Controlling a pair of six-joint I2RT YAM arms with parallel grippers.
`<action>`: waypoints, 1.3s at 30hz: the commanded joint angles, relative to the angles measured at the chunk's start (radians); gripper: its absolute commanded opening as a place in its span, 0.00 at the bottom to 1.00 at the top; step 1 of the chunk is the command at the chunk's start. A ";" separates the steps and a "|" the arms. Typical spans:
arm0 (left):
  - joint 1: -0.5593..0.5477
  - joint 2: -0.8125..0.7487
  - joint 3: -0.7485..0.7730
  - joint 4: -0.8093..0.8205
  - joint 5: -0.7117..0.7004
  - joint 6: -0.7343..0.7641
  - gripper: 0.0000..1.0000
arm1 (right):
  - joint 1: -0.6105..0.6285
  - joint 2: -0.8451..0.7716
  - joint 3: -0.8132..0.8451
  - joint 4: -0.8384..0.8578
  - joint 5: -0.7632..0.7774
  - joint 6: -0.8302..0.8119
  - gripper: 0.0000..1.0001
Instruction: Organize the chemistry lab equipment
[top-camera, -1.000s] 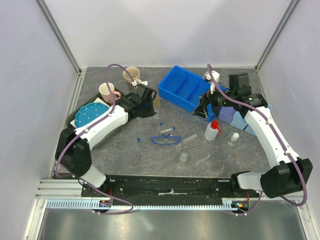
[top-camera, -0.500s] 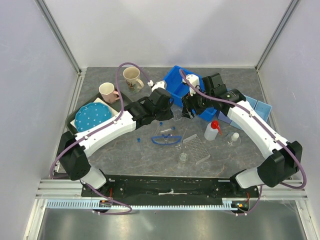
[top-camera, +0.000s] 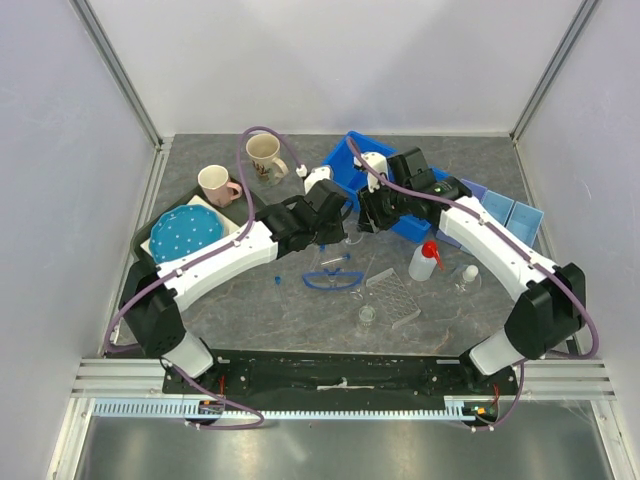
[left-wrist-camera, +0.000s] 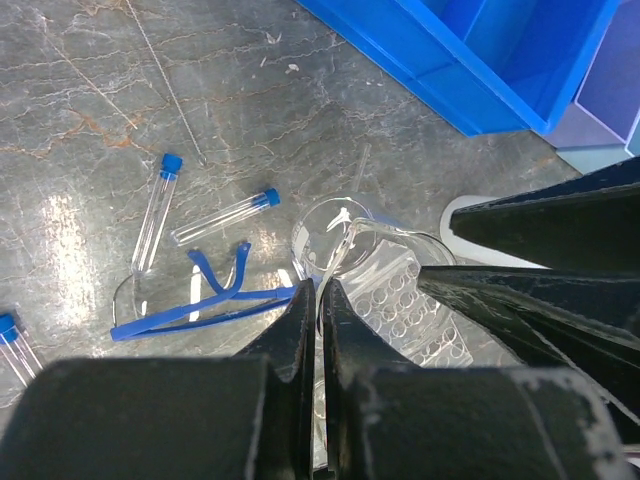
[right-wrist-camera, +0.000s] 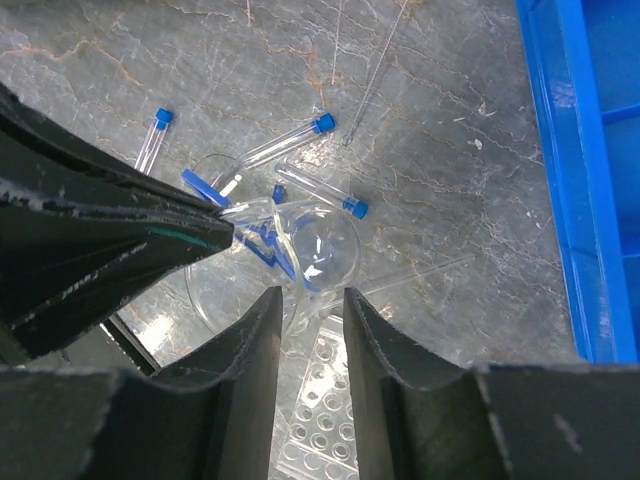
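Observation:
A clear glass beaker (top-camera: 352, 238) hangs in the air above the table's middle, between both arms. My left gripper (left-wrist-camera: 320, 286) is shut on the beaker's (left-wrist-camera: 338, 232) rim. My right gripper (right-wrist-camera: 312, 292) straddles the opposite rim of the beaker (right-wrist-camera: 322, 250), its jaws narrowly apart with the glass wall between them. Below lie blue-framed goggles (top-camera: 332, 279), blue-capped tubes (left-wrist-camera: 155, 210) (right-wrist-camera: 290, 140), the clear tube rack (top-camera: 392, 297) and a thin brush (left-wrist-camera: 165, 85). The white squeeze bottle (top-camera: 424, 260), a small beaker (top-camera: 367, 316) and a flask (top-camera: 467, 277) stand nearby.
A blue divided bin (top-camera: 345, 160) sits just behind the grippers, with small lavender bins (top-camera: 500, 212) at the right. Two mugs (top-camera: 215, 184) (top-camera: 264, 155) stand at the back left, and a blue dotted plate (top-camera: 184, 233) rests on a dark tray at the left.
Both arms swung in towards the middle. The left one brought the beaker right and forward; the right gripper came from the bins to the beaker and its jaws narrowed around the rim.

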 joint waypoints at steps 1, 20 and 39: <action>-0.017 0.015 0.068 0.013 -0.060 -0.041 0.02 | 0.015 0.033 0.015 0.021 0.044 0.013 0.37; -0.017 -0.140 -0.098 0.256 0.053 0.147 0.74 | 0.004 0.080 0.111 0.029 0.001 0.024 0.02; 0.348 -0.461 -0.439 0.323 0.391 0.703 0.99 | -0.131 0.676 0.892 0.036 0.120 -0.176 0.06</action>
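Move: The beaker hangs from my left fingers by its rim. Its middle is about 3 cm left of my right hand, level fore-and-aft and 4 cm below it; from my left hand it lies some 1 cm ahead, 3 cm right and 4 cm below. From my right hand, the blue bin's left end is about 24 cm ahead, 3 cm left. The goggles are 8 cm back, 9 cm left, and the wash bottle 2 cm back, 17 cm right. My right hand sinks 2–3 cm and shuts its fingers on the beaker's wall while my left still holds it. Then my left opens wide, lets go and backs off some 12 cm leftward in an arc, up and partly down again. My right, keeping its pinch, lifts clear and carries the beaker forward about 20 cm over the blue bin, fingertips tilting up roughly 15 degrees. ##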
